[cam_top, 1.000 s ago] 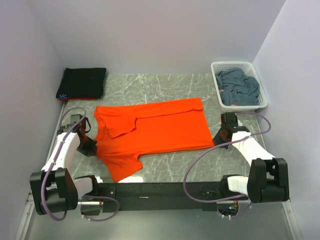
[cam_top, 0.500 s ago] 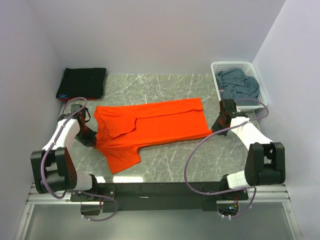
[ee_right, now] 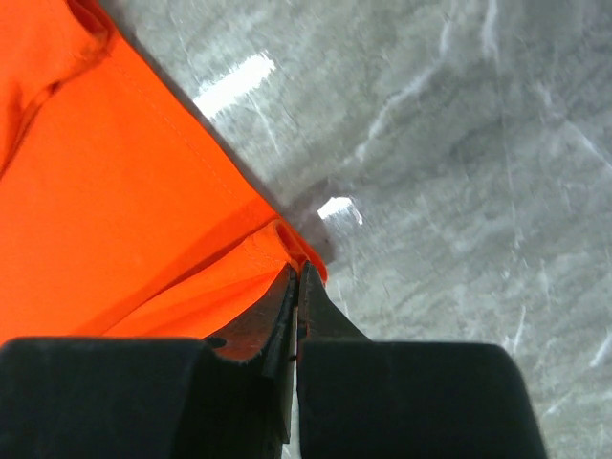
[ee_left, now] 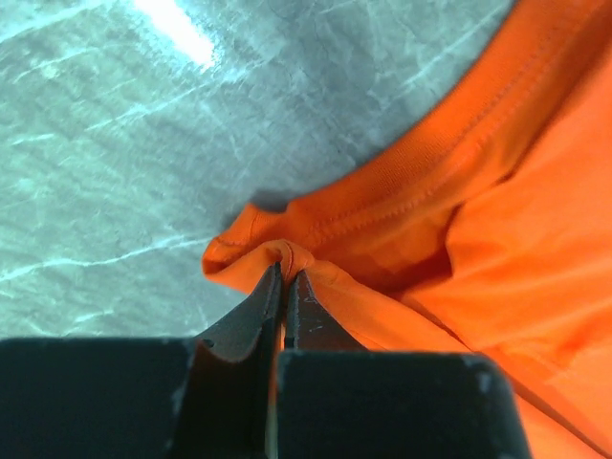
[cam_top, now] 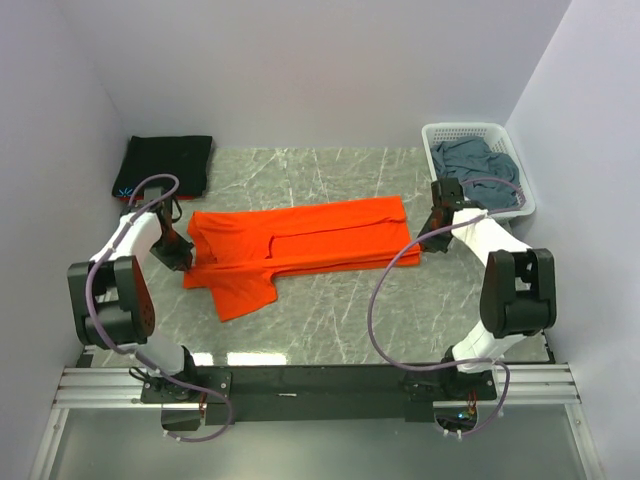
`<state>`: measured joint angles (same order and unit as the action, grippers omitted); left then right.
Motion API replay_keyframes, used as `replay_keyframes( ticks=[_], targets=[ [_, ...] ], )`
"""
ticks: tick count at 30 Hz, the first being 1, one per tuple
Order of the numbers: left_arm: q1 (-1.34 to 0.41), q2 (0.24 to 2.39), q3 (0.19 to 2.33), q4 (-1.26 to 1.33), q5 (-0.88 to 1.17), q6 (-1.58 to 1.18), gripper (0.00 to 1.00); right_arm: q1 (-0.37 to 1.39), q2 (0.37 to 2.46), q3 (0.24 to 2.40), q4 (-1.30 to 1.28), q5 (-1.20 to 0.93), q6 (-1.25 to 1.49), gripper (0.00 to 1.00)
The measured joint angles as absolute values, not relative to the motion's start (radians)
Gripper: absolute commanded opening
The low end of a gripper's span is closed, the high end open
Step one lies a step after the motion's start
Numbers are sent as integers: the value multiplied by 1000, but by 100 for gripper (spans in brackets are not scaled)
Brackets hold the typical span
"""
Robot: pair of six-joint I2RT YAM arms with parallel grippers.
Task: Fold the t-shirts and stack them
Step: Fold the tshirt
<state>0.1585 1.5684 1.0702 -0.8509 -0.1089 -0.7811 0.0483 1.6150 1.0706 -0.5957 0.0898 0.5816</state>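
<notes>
The orange t-shirt (cam_top: 300,245) lies across the middle of the marble table, its near edge lifted and carried toward the far side. My left gripper (cam_top: 186,262) is shut on the shirt's left edge; in the left wrist view a pinch of orange cloth (ee_left: 287,256) sits between the closed jaws. My right gripper (cam_top: 428,240) is shut on the shirt's right hem corner (ee_right: 301,253). A folded black t-shirt (cam_top: 167,165) rests at the far left corner. A blue-grey t-shirt (cam_top: 480,175) lies crumpled in the basket.
A white lattice basket (cam_top: 520,160) stands at the far right. The lilac walls close in on three sides. Bare marble table (cam_top: 340,320) shows in front of the orange shirt. A black rail (cam_top: 320,380) runs along the near edge.
Both arms have moved away from the near edge toward the far side, dragging the orange shirt's near edge over itself. The shirt now looks narrower front to back.
</notes>
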Motion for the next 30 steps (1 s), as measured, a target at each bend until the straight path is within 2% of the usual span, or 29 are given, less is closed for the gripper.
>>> replay_keyframes(
  ticks=[13, 16, 19, 20, 22, 23, 24, 26, 30],
  targets=[
    [159, 1648, 1071, -777, -122, -775, 1, 59, 1729, 1132, -573, 90, 578, 0],
    [159, 1651, 1068, -756, -125, -775, 7, 59, 1750, 1132, -557, 89, 578, 0],
    [159, 1654, 1060, -738, -126, -772, 19, 59, 1772, 1133, -538, 84, 578, 8],
    [159, 1654, 1056, -736, -128, -771, 27, 59, 1777, 1133, -533, 81, 576, 11],
    [159, 1654, 1052, -729, -132, -768, 34, 59, 1781, 1135, -530, 75, 570, 19],
    [159, 1654, 1051, -727, -134, -769, 46, 59, 1781, 1139, -532, 72, 563, 23],
    [159, 1652, 1051, -725, -140, -767, 52, 59, 1781, 1146, -532, 67, 559, 29],
    [160, 1643, 1051, -723, -152, -767, 66, 59, 1780, 1165, -529, 64, 548, 34],
    [163, 1582, 1051, -731, -170, -765, 86, 71, 1745, 1176, -526, 60, 533, 44]
  ],
)
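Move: My hands pinch the two ends of the near edge, pulled up over the red t-shirt. For each hand, the spot on the shirt where its corner goes lies about 2 cm ahead and 3 cm below. From my left hand the sticking-out sleeve is some 8 cm back and 16 cm right; the shirt's far-left corner, 14 cm ahead and 2 cm right. From my right hand the far-right corner is 14 cm ahead and 5 cm left; the basket, 21 cm ahead and 16 cm right. Still pinching the edge, I lower both hands roughly 3 cm and ease them about 2 cm forward to lay the corners down on the shirt. Then I open my fingers, the left wide and the right partway, let go of the cloth and lift both hands clear by about 2 cm; my right hand slips a little farther forward as it rises. ##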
